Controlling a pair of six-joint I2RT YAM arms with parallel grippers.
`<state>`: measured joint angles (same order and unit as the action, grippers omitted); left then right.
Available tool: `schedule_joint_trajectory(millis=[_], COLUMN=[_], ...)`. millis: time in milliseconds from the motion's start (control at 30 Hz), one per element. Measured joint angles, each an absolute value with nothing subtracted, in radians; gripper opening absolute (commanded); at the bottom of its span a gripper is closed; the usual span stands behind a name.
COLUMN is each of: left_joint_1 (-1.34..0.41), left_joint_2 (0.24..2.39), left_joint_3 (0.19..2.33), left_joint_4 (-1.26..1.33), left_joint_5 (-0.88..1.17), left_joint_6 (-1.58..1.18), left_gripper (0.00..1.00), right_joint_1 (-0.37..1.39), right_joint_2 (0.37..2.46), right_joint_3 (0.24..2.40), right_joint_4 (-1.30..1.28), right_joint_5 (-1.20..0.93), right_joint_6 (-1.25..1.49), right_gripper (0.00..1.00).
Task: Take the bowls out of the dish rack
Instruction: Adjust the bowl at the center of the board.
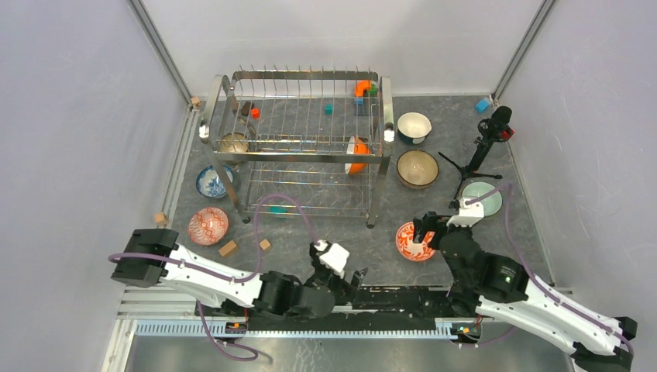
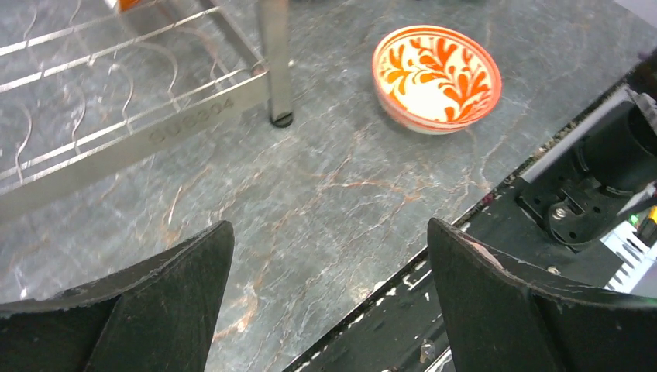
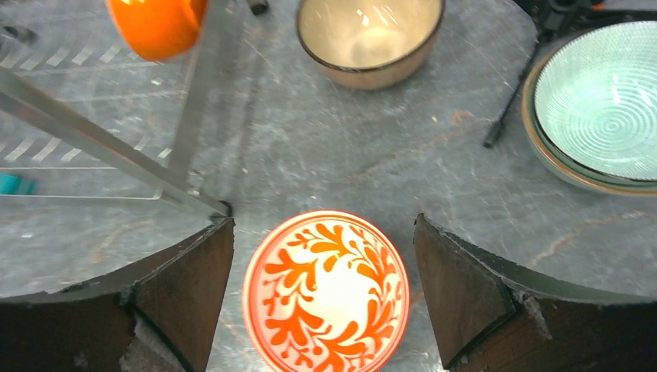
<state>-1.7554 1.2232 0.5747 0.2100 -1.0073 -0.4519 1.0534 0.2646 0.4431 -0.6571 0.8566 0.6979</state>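
The chrome dish rack (image 1: 302, 139) stands mid-table. An orange bowl (image 1: 356, 155) hangs at its right end, and shows in the right wrist view (image 3: 155, 27). A speckled brownish bowl (image 1: 234, 142) sits at its left end. My right gripper (image 1: 424, 229) is open, its fingers well above an orange-and-white patterned bowl (image 3: 326, 291) that rests on the table. My left gripper (image 1: 358, 277) is open and empty over the table's near edge (image 2: 329, 226). The same patterned bowl (image 2: 436, 77) lies ahead of it.
On the table are a blue-patterned bowl (image 1: 211, 181), a red-patterned bowl (image 1: 208, 225), a teal-and-white bowl (image 1: 414, 127), a tan bowl (image 1: 417, 168) and a pale green bowl (image 1: 482, 198). A small black tripod (image 1: 484, 147) stands at the right. Wooden blocks (image 1: 228, 249) lie front left.
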Motion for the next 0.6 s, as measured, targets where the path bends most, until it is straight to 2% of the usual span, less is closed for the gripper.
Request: schedule_joint_trajectory(millis=[133, 367, 600], left_joint_1=[-1.755, -1.755, -1.755], left_joint_2=[1.184, 1.227, 1.286], left_joint_3=[0.515, 0.532, 0.595], left_joint_4=[0.165, 0.09, -0.063], left_joint_5=[-1.06, -1.102, -1.109], left_joint_6=[-0.598, -0.741, -0.888], left_gripper=[1.0, 1.0, 1.0], right_joint_1=[1.054, 1.053, 1.053], right_joint_2=[0.36, 0.362, 0.429], right_joint_3=[0.43, 0.345, 0.331], right_joint_4=[-0.698, -0.759, -0.805], right_joint_5=[0.886, 0.895, 0.896], right_joint_6=[0.774, 0.94, 1.062], right_gripper=[0.87, 0.72, 0.67])
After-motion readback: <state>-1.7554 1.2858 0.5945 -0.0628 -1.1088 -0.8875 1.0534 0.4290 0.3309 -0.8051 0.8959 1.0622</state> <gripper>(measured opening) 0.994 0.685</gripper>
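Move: The orange-patterned bowl stands about 10 cm below the right gripper, some 3 cm to its left and 2 cm back. From that gripper the tan bowl is roughly 17 cm ahead and 2 cm left, the mint bowl 9 cm ahead and 14 cm right, and the rack's near right foot 2 cm ahead and 14 cm left, all lower down. From the left gripper the orange-patterned bowl lies about 18 cm right, 3 cm ahead and 11 cm down. Lower the right gripper about 8 cm to the right-hand rim of the orange-patterned bowl, easing slightly right, so its left finger comes over the bowl and its right finger outside; tip the fingers farther down, turn clockwise some 10 degrees and partly close. Meanwhile sink the open left gripper about 3.5 cm, shifting slightly left and turning counter-clockwise. ##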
